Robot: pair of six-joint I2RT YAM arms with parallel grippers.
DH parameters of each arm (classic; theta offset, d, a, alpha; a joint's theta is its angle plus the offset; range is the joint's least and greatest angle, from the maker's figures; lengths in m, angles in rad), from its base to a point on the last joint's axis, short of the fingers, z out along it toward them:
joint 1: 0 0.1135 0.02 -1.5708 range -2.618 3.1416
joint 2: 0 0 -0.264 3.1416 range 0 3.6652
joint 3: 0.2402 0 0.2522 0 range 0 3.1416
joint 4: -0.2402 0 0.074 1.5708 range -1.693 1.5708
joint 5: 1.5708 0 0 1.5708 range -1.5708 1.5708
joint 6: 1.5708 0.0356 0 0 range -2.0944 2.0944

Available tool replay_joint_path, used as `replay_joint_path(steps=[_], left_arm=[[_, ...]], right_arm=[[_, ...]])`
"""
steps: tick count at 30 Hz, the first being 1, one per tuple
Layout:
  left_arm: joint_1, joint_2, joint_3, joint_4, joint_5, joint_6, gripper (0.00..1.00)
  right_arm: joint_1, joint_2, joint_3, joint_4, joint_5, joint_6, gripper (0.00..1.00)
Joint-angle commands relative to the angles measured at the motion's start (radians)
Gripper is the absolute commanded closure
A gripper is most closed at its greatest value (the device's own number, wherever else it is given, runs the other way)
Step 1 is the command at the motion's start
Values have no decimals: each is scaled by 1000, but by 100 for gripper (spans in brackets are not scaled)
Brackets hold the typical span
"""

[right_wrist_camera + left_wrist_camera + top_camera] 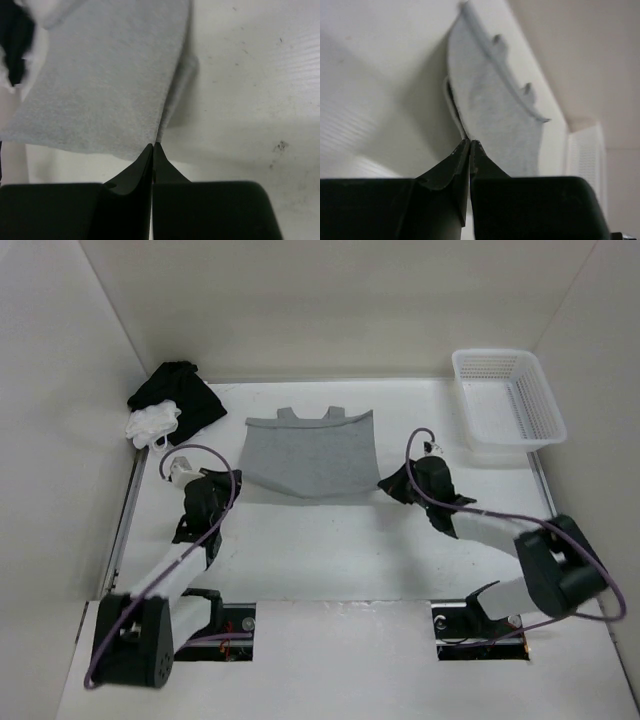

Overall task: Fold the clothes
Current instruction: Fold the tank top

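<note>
The clothes [310,452], a plain heather-grey knit top, lie spread on the white table, neck edge toward the back wall. My left gripper [236,480] is at the lower left corner of the clothes. In the left wrist view its black jaws [470,141] are shut, with the edge of the clothes [500,110] running into the tips. My right gripper [385,483] is at the lower right corner. In the right wrist view it [153,145] is shut, pinching a folded edge of the clothes [100,80].
A white basket [545,410] stands at the back right, its wall [585,150] also seen from the left wrist. A black cloth bundle [185,395] and a small white cloth [152,425] lie at the back left. White walls enclose the table.
</note>
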Motion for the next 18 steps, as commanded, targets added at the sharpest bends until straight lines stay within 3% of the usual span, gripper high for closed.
replay_joint_path(steps=[1,5,9,14,18], left_arm=[[-29,-254,61,-189,5,45,100],[-81,-578,171,-492,-13,112,100],[-131,-772,332,-729,-62,172,100],[-158,-852,462,-870,-78,188,100],[-144,-860,466,-900,-78,198,100]], right_arm=[[42,-272,-37,-106,74,-50,100],[138,-662,-19,-425,188,-99,99],[299,-940,107,-744,361,-100,99],[560,-1031,292,-943,605,-70,99],[724,-953,351,-941,754,-97,98]])
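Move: Each hand still pinches a near corner of the halved tank top, whose middle lies about 11 cm ahead of both, some 17 cm to the right of the left hand and 8 cm below it, and 17 cm to the right hand's left and 5 cm below it. Beyond the left hand, the black cloth lies roughly 22 cm ahead and 21 cm left, and the white cloth 17 cm ahead and 26 cm left. The basket stands some 25 cm ahead and 33 cm right of the right hand. With the near corners still pinched, both hands sweep the tank top up and back towards the bases together, rising about 26 cm and drawing back some 15 to 18 cm, fast at first and easing off at the end. Both wrists tip the fingertips up by roughly 30 degrees, while the right hand also edges a few centimetres to its right and both grippers stay shut. ##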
